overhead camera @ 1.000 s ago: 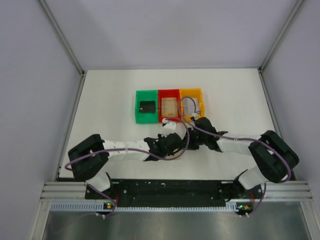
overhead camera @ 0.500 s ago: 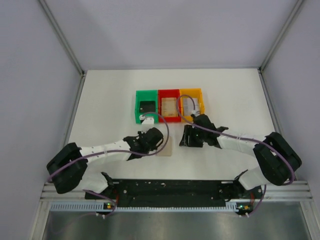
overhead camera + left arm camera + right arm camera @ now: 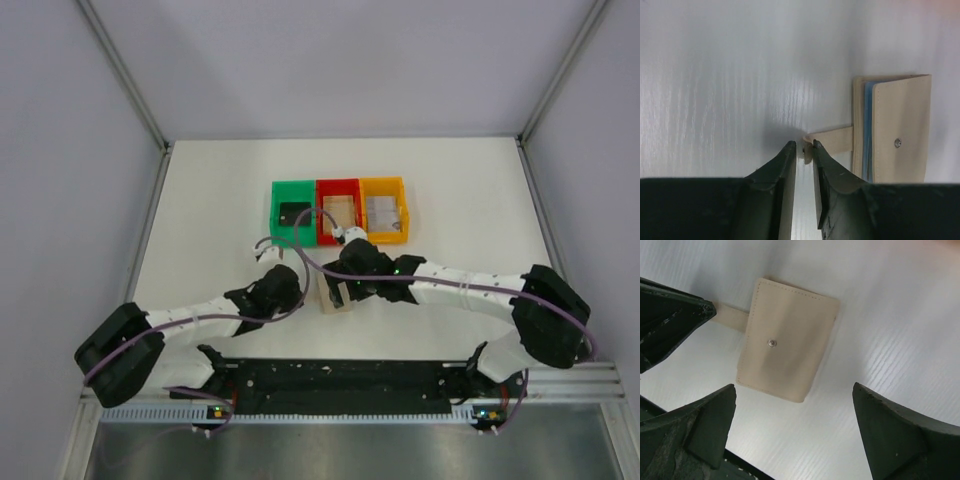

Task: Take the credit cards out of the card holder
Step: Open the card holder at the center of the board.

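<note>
The card holder (image 3: 331, 302) lies folded shut on the white table, tan with a metal snap (image 3: 771, 343). A light blue lining shows at its edge (image 3: 868, 130). Its strap (image 3: 835, 139) sticks out sideways, and the strap's end sits between the fingertips of my left gripper (image 3: 804, 146), whose jaws stand a narrow gap apart. My right gripper (image 3: 794, 387) hangs wide open just above the card holder (image 3: 787, 352), holding nothing. Any credit cards inside the holder are hidden. My left gripper (image 3: 305, 288) and right gripper (image 3: 347, 288) flank the holder.
Three small bins stand in a row behind the holder: green (image 3: 274, 215), red (image 3: 338, 183) and orange (image 3: 383, 181), each with a flat card-like thing in it. A purple cable loops from each wrist. The rail with the arm bases (image 3: 330, 380) runs along the near edge.
The two grippers, close together a second ago, came apart. The holder now lies on the table. My right gripper has opened wide over it, and my left gripper's jaws have parted slightly at the strap.
</note>
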`<state>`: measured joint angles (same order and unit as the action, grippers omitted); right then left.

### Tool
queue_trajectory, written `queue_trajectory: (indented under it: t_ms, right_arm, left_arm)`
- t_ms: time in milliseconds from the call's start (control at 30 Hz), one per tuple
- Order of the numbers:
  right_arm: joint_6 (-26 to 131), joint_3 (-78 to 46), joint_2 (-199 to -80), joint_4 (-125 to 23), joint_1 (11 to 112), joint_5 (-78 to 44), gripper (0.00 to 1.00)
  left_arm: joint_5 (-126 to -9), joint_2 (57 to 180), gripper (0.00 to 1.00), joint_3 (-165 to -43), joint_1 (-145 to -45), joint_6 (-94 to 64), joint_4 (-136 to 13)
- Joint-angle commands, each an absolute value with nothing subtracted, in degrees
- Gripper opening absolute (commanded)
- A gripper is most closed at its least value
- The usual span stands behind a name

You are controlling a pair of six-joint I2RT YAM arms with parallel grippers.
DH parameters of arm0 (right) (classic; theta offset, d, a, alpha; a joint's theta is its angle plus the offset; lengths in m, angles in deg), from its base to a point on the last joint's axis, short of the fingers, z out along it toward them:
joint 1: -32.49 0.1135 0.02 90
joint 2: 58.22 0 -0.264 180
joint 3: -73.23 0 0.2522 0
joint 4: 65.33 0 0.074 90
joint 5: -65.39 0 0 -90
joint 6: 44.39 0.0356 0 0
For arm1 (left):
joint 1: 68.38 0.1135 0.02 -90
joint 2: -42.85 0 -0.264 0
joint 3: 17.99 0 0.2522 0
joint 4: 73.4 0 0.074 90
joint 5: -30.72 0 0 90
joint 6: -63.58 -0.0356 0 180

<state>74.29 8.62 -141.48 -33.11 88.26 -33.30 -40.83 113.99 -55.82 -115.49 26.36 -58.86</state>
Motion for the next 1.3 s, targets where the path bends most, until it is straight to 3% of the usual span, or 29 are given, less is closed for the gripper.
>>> queue_trajectory:
  t_ms: [0,200,433,767,867,1067,1267]
  right_arm:
    - [71.8,3.2,-147.2,-30.5,92.2,-43.0,0.98]
    - [70.8,-3.7,-153.5,-27.8,95.9,-48.7,0.98]
    - [70.5,-9.0,-158.9,-25.7,97.7,-51.6,0.99]
    - [72.6,-12.5,-164.3,-21.9,98.1,-56.1,0.98]
    - [72.9,-12.6,-163.4,-20.7,98.1,-57.1,0.9]
    - [73.3,-12.7,-160.7,-19.8,98.1,-56.5,0.63]
    - [73.3,-13.3,-158.3,-18.2,98.1,-59.2,0.43]
  left_arm:
    - [-42.4,109.7,0.29,-51.8,-115.1,30.7,-59.9]
    - [-38.2,98.2,0.49,-47.5,-115.0,32.3,-56.8]
    - [-38.8,89.9,0.48,-46.8,-114.9,32.2,-55.9]
    - [-42.1,92.1,0.44,-47.5,-114.9,32.1,-59.0]
    - [-43.4,92.9,0.45,-47.6,-115.0,31.4,-59.2]
    - [-45.7,94.3,0.46,-48.6,-115.0,29.6,-61.4]
    - [-47.7,96.1,0.48,-50.1,-115.3,27.8,-62.1]
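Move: The card holder's middle lies about 3 cm ahead of the right hand, 2 cm to its left and 6 cm below; the cover's open left edge is about 5 cm left of that hand. The strap runs out left from the holder, its end between the left fingertips and some 10 cm left and 2 cm ahead of the right hand. From the left hand the holder is about 8 cm right and 1 cm ahead, slightly lower. The red box stands some 19 cm beyond the holder. The strap end is let go as the left fingers part to about half open, that hand backing off 2 cm and rising about 4, then sinking a little. To the cover's open left edge comes the right hand, wide open: some 4 cm left and down with 2 cm forward, its fingers tipping about 25 degrees towards straight down, then 2 cm back right, closing halfway with the left fingertip against the edge. ##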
